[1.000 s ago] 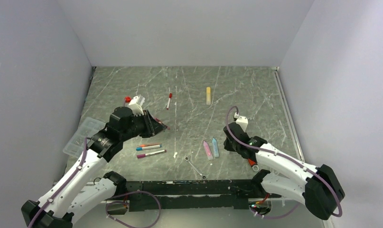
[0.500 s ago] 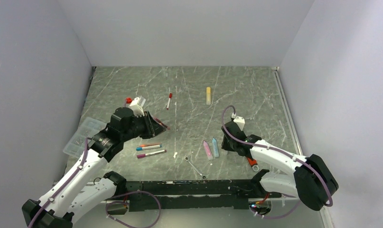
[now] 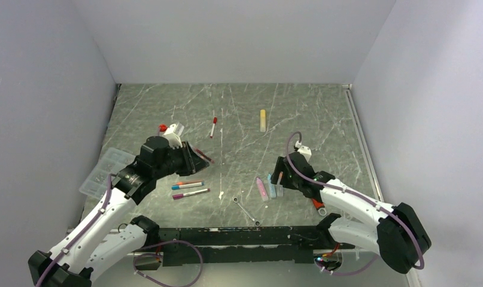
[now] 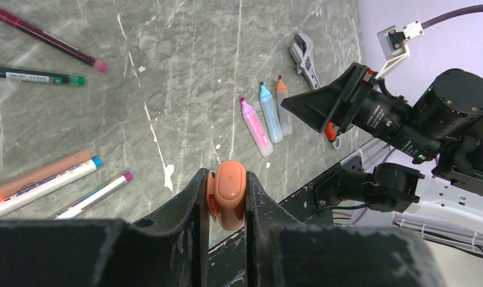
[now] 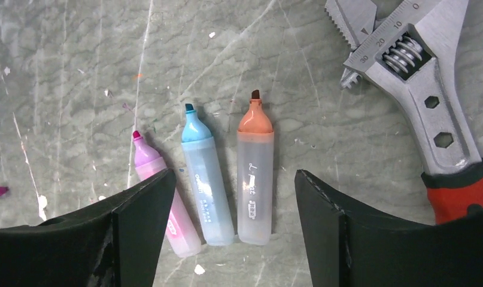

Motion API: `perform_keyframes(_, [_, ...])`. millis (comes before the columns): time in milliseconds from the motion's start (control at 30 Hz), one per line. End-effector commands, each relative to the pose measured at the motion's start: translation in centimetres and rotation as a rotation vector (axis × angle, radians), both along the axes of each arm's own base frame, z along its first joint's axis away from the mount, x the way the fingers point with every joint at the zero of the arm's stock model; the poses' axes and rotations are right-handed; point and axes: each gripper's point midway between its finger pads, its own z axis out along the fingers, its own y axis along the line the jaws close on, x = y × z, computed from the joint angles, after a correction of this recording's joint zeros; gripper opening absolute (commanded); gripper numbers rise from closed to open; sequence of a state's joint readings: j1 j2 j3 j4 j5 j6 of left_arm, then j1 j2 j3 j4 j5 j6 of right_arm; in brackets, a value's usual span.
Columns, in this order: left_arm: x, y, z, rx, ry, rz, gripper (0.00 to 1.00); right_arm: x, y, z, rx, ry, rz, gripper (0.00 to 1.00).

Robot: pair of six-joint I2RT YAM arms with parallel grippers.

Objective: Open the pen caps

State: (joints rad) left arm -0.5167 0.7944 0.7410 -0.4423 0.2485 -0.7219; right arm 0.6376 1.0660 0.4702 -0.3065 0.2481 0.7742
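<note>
My left gripper (image 4: 227,200) is shut on an orange pen cap (image 4: 228,190), held above the table at the left (image 3: 198,156). My right gripper (image 5: 233,179) stands open just over three uncapped highlighters lying side by side, tips bare: pink (image 5: 144,156), blue (image 5: 204,173) and orange (image 5: 255,167). The orange highlighter (image 3: 279,183) lies free between the open fingers, which touch nothing. From above, the right gripper (image 3: 277,178) hovers at the row's right end. A small red cable plug shows behind the left wrist.
A red-handled adjustable wrench (image 5: 406,66) lies right of the highlighters. A silver wrench (image 3: 246,210) sits near the front edge. Three markers (image 3: 188,188) lie front left, a red pen (image 3: 213,127) and a yellow highlighter (image 3: 263,120) further back, a clear plastic box (image 3: 104,170) at the left edge.
My right gripper moved left to the highlighter row and opened; the orange highlighter now lies beside the blue one. The left gripper has kept its hold and barely moved.
</note>
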Motion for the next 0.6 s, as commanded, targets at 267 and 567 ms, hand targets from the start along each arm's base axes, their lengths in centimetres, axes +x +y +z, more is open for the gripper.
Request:
perform_keyframes(267, [0.1, 0.2, -0.2, -0.004, 0.008, 0.027, 0.00, -0.3, 3.5, -0.4, 0.265, 0.042, 0.070, 0.94])
perform_keyframes(567, [0.4, 4.0, -3.8, 0.182, 0.109, 0.193, 0.00, -0.7, 4.4, -0.2, 0.304, 0.054, 0.108, 0.94])
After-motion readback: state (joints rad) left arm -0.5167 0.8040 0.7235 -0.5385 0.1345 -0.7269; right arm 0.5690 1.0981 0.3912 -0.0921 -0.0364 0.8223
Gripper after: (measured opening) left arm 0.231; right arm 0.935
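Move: The orange highlighter I just uncapped lies under my open right fingers, about 2 cm ahead, 1 cm right and 2 cm below. The blue highlighter is 3 cm left of it, the pink one 6 cm left and slightly nearer me; the adjustable wrench is some 10 cm right of it. From my left hand, still holding the orange cap high up, the clear box is roughly 35 cm left, 6 ahead and 18 below. I spread my right fingers the rest of the way and sweep about 4 cm left, low over the table, rolling the hand some 15 degrees so its left side rises; the right-hand finger comes against the orange highlighter's outer side and pushes it towards the blue one. My left hand keeps the cap pinched, sinks about 3 cm and late on swings 2 cm left. ##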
